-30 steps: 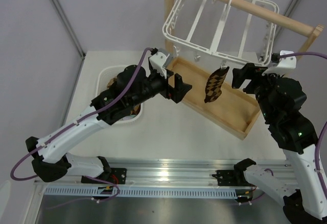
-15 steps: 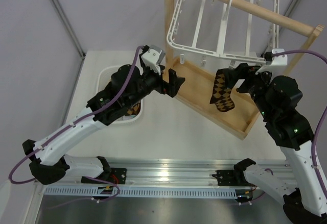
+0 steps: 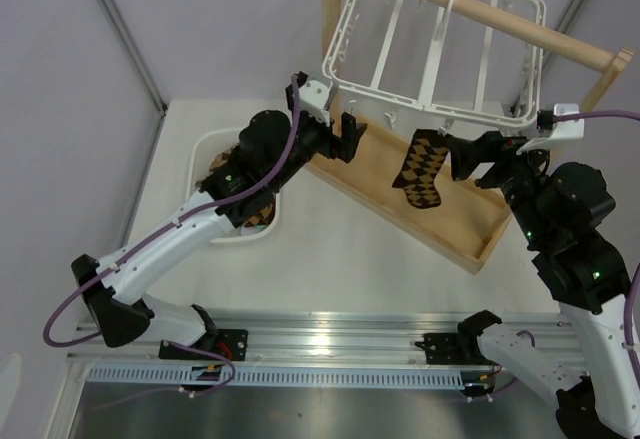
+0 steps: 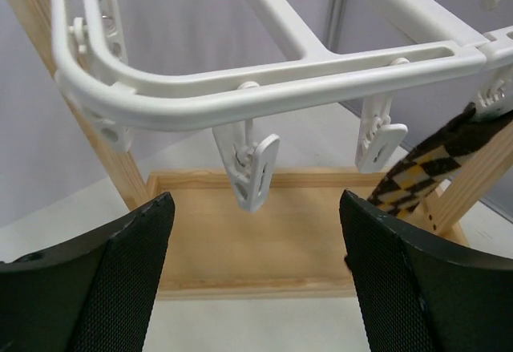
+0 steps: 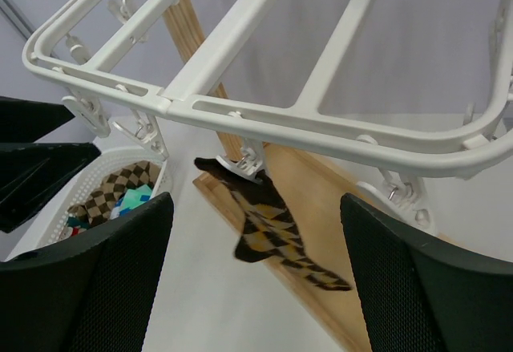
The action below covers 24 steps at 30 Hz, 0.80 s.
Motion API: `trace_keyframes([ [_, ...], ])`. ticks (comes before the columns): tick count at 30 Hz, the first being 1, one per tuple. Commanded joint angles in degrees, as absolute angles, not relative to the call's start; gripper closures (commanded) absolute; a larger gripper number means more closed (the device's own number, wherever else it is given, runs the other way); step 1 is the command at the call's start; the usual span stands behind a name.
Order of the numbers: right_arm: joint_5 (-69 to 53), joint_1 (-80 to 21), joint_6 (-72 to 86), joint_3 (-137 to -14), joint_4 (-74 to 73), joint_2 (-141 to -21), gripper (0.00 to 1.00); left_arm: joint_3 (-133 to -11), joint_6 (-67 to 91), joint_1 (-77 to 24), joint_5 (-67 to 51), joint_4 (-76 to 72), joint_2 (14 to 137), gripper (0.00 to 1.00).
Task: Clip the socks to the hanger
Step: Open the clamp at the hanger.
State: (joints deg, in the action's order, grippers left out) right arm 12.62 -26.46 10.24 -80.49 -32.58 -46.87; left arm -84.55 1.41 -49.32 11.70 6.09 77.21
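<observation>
The white grid hanger (image 3: 430,49) hangs from the wooden rod. One brown-and-tan argyle sock (image 3: 422,167) dangles from a clip on its front rail, free of both grippers. My left gripper (image 3: 347,137) is open at the hanger's front left corner; in its wrist view an empty clip (image 4: 252,171) hangs just above the gap between the fingers (image 4: 136,264). My right gripper (image 3: 478,154) is open just right of the sock, with the sock (image 5: 276,228) a little beyond its fingers. More socks (image 5: 120,196) lie in the basket.
A white oval basket (image 3: 205,154) sits left of the stand, partly hidden by my left arm. The wooden stand's tray (image 3: 450,214) lies under the hanger, its rod (image 3: 480,9) above. Several empty clips (image 5: 88,111) dangle along the hanger's rails.
My left gripper rose and moved in under the hanger's front left corner. The right gripper stayed to the right of the sock. The hanger tipped and the sock swung.
</observation>
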Motion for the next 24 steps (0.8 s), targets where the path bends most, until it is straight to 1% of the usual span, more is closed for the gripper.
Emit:
trace_keyframes([
  [1, 12.92, -26.28, 8.53, -82.53, -32.34, -45.79, 0.12, -84.56, -2.2, -49.13, 11.6, -2.52, 78.92, 0.14],
  [3, 12.83, -26.37, 8.09, -82.53, -32.43, -45.44, 0.12, -83.94, -2.72, -49.04, 13.53, -4.65, 79.71, 0.16],
  [6, 12.66, -26.37, 7.74, -82.27, -32.26, -44.83, 0.12, -83.76, -2.9, -49.04, 16.25, -9.13, 81.56, 0.21],
  [7, 12.57, -26.45, 7.65, -82.27, -32.17, -44.74, 0.12, -83.67, -3.07, -49.04, 16.96, -10.27, 82.08, 0.26],
  [9, 12.31, -26.46, 7.47, -82.0, -31.91, -44.3, 0.12, -84.46, -3.86, -49.04, 19.49, -13.0, 83.84, 0.31],
  [10, 12.22, -26.37, 7.47, -81.91, -31.82, -44.21, 0.12, -84.72, -4.3, -49.04, 20.03, -13.62, 84.46, 0.41],
  [11, 12.22, -26.45, 7.38, -81.83, -31.73, -43.95, 0.12, -84.99, -4.65, -49.04, 20.39, -14.23, 85.42, 0.46],
  [12, 12.3, -26.37, 7.21, -81.74, -31.64, -43.77, 0.12, -85.25, -4.75, -49.04, 20.74, -14.59, 85.78, 0.61],
  [14, 12.22, -26.45, 7.12, -81.56, -31.55, -43.51, 0.12, -85.17, -4.66, -49.04, 20.39, -14.94, 86.13, 0.74],
  [15, 11.78, -26.46, 7.21, -81.56, -31.64, -43.42, 0.12, -84.38, -4.57, -49.13, 19.61, -15.03, 86.13, 0.85],
  [17, 10.29, -26.63, 6.95, -81.74, -31.55, -43.33, 0.12, -83.5, -4.31, -49.13, 18.81, -15.2, 85.52, 0.93],
  [18, 8.98, -26.63, 6.42, -81.83, -31.55, -43.5, 0.12, -81.84, -4.31, -49.04, 18.2, -15.99, 84.47, 0.99],
  [24, -2.09, -26.89, 6.68, -84.81, -32.08, -46.14, 0.13, -78.31, -4.66, -49.22, 10.03, -15.83, 79.72, 0.99],
])
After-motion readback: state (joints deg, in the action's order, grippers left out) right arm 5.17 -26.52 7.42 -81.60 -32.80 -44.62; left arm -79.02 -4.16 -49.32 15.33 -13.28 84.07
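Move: The empty clamp at the left end of the hanger's near rail sits about 5 cm ahead of the left hand, 2 cm to its right and 1 cm above. The next empty clamp is some 7 cm to the right of that clamp and 2 cm nearer; the hanging sock's middle lies about 16 cm right of the left hand, 4 cm back and 9 cm lower. From the right hand, the end clamp is roughly 23 cm left, 10 cm ahead and 1 cm up. The left hand pinches the end clamp between its finger pads: it reaches about 5 cm forward and some 2 cm right, tipping slightly up as the fingers close around it, then draws back and down about 1 cm with the clamp held. The open, empty right hand backs off some 2 cm from the sock's clamp, rising a little, then shifts left and turns slightly counter-clockwise. ##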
